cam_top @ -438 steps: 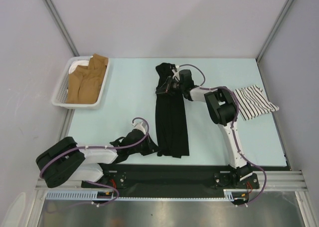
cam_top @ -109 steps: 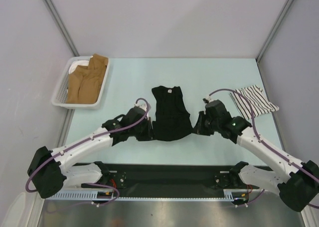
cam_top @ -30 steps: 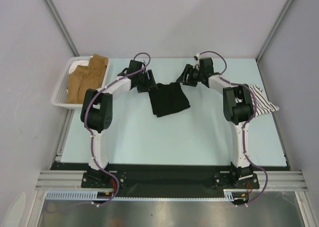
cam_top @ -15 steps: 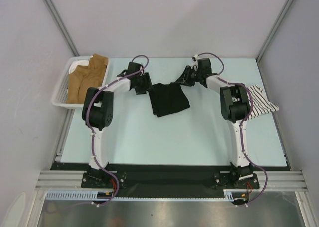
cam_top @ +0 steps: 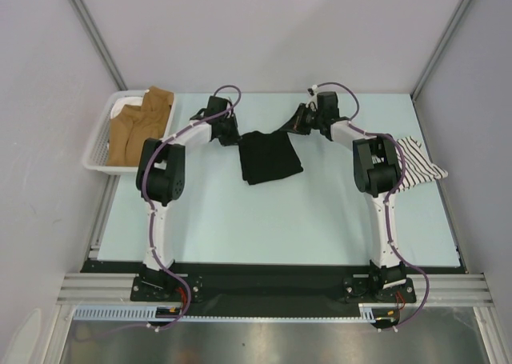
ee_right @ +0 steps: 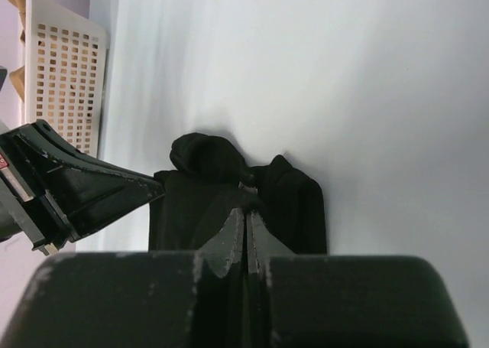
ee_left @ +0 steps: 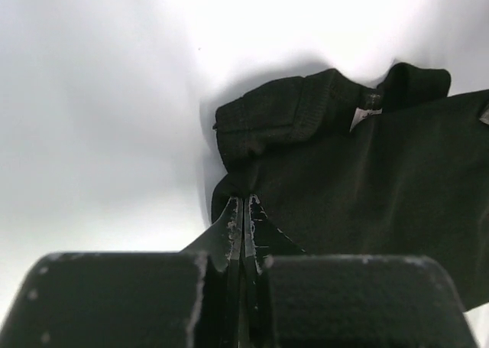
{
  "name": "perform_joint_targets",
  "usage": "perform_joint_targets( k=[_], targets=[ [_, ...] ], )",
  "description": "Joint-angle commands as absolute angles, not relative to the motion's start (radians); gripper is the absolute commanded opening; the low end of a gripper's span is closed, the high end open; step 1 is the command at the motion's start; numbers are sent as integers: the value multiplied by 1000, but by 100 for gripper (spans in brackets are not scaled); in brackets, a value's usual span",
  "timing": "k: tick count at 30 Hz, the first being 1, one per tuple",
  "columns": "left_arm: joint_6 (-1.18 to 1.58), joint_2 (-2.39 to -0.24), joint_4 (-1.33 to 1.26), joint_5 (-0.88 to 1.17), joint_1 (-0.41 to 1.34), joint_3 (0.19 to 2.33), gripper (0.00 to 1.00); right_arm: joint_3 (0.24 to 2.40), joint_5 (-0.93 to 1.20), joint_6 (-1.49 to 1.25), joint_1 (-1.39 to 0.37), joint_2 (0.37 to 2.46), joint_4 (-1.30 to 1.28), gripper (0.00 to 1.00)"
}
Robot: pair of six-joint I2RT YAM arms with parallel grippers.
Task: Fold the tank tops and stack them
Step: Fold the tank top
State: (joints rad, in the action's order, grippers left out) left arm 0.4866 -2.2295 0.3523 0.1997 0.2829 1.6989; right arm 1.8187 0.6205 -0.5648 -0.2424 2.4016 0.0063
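The black tank top (cam_top: 270, 158) lies folded into a small square at the middle back of the table. Its strap end shows in the left wrist view (ee_left: 367, 180) and in the right wrist view (ee_right: 229, 203). My left gripper (cam_top: 232, 132) is shut at the cloth's left back corner, its tips (ee_left: 243, 203) at the cloth's edge with nothing seen between them. My right gripper (cam_top: 292, 124) is shut at the right back corner, its tips (ee_right: 246, 214) over the cloth near the straps. The striped tank top (cam_top: 412, 160) lies folded at the right, partly behind the right arm.
A white basket (cam_top: 96, 152) holding brown garments (cam_top: 140, 128) stands at the back left, and its slotted wall shows in the right wrist view (ee_right: 65, 80). Both arms reach far back, elbows raised over the table's sides.
Both grippers have gone from open to shut and drawn slightly outward from the folded black top. The top has shifted slightly toward the back.
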Motion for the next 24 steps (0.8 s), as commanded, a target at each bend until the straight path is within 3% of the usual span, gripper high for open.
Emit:
perform_joint_targets(
  k=[1,14,24],
  targets=[
    [456,-2155,322,184,279,1678,0,1801,646,-580,-236,2346,75,0],
    [457,-2013,330,186,281,1608,1,1667,669,-617,-212,2178,173,0],
    [457,-2085,362,170,272,1729,1,1834,672,-632,-206,2282,129,0]
  ],
)
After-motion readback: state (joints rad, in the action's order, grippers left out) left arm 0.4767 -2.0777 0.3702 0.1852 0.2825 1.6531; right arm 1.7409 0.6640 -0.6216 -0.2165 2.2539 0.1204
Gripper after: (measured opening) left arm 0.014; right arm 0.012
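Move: Both hands already pinch the folded black tank top by its far edge, just above the table. The top's middle lies about 6 cm back and 10 to the right of the left hand; from the right hand, 10 back and 4 to the left. Its labelled collar lies some 6 cm right and 3 ahead of the left hand. The basket is about 33 cm left and 3 ahead of the left hand; the striped tank top sits 40 right and 13 back of the right hand. Upward together, after a short draw back of a centimetre or so, the two shut grippers raise the black tank top's pinched edge: the left by about 6 cm, the right nearly 8. They ease slightly apart, the right fingertips tipping up some 10 degrees and the left ones less, and edge a little forward again at the end while both keep their pinch. ##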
